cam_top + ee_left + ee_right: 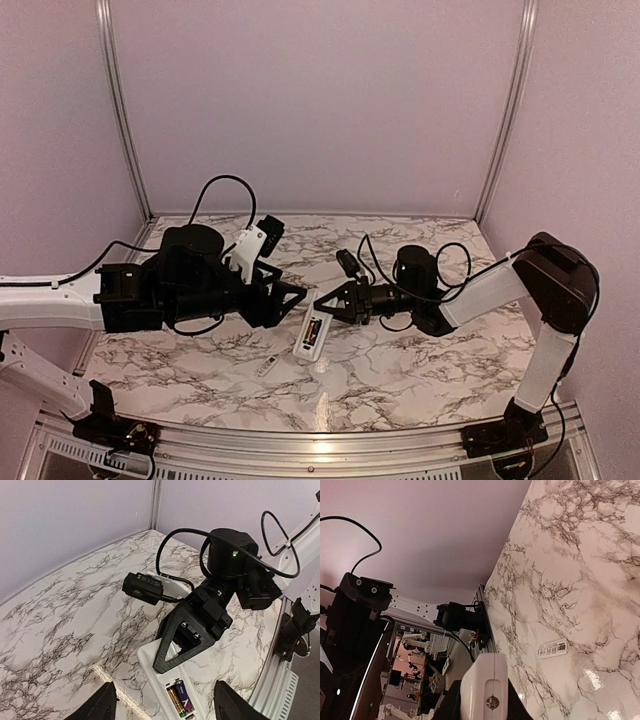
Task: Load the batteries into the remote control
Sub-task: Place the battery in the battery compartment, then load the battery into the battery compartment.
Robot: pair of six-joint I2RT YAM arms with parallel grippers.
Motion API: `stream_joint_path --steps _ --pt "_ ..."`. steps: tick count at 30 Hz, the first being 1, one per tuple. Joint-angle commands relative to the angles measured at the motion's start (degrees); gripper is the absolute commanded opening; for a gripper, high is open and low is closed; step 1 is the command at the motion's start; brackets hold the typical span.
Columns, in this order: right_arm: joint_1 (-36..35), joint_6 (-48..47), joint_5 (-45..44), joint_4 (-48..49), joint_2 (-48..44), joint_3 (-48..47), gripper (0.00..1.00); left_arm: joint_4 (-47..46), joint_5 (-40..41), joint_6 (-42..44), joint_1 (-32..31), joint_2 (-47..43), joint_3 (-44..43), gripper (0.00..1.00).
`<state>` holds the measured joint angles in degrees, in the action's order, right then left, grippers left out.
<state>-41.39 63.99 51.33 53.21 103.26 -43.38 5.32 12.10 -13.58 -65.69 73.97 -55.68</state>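
The white remote control (pixel 312 338) is held back-up above the marble table. Its open compartment holds both batteries side by side in the left wrist view: the golden one (pixel 175 699) and the blackish-purple one (pixel 185 697). My right gripper (pixel 323 306) is shut on the remote's far end, its triangular finger (pixel 176 641) lying over the white body (pixel 152 666). In the right wrist view the remote's end (pixel 484 687) fills the space between the jaws. My left gripper (pixel 300 294) is open and empty above the remote, with its fingertips (pixel 97 707) wide on either side of the compartment.
A small white cover plate with a printed label (pixel 268 366) lies on the table left of the remote, also shown in the right wrist view (pixel 552 649). The table's metal front rail (pixel 320 445) runs along the near edge. Pale walls close the back and sides.
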Motion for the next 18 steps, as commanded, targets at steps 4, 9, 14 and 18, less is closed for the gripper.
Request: stream_joint_path --steps 4,9,14,18 --pt "0.0 -10.8 5.5 -9.7 -1.1 -2.5 0.0 3.1 -9.5 18.4 0.1 -4.0 2.6 0.66" --pt "-1.2 -16.0 7.3 -16.0 -1.6 -4.4 0.0 3.3 -15.0 29.2 -1.1 -2.8 4.5 0.56" --pt "-2.5 -17.7 7.3 -19.6 -1.6 -5.6 0.0 2.0 -14.9 35.6 -3.6 -1.1 5.6 0.41" --pt "-2.9 -19.2 6.8 -22.0 -1.6 -6.9 0.0 2.4 -13.6 38.1 -5.0 1.9 4.9 0.35"
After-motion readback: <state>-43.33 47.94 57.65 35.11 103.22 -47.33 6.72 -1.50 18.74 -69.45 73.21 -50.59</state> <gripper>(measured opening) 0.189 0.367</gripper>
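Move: The left hand is empty, with the remote's battery compartment, both batteries already in it, some 5 cm to its right, roughly 2 cm back and about 9 cm below. The right fingertips gripping the remote's far end are about 3 cm ahead of the left hand, 8 cm right and 8 cm below; a small white piece lies on the table about 5 cm back, 6 cm left and 24 cm below. From the right hand the compartment is about 5 cm back, 2 cm left and just below. The left hand finishes rising with a couple of centimetres more, while already drawing back, then sinks about 6 cm as it goes on back to some 6.5 cm in all, closing in on the battery compartment; its wrist swings clockwise about 30 degrees and rolls left side up, and the open fingers narrow by nearly half without touching the remote. The right hand keeps its grip on the remote and brings it about 3 cm back and 2.5 cm down, turning it some 10 degrees counter-clockwise. ##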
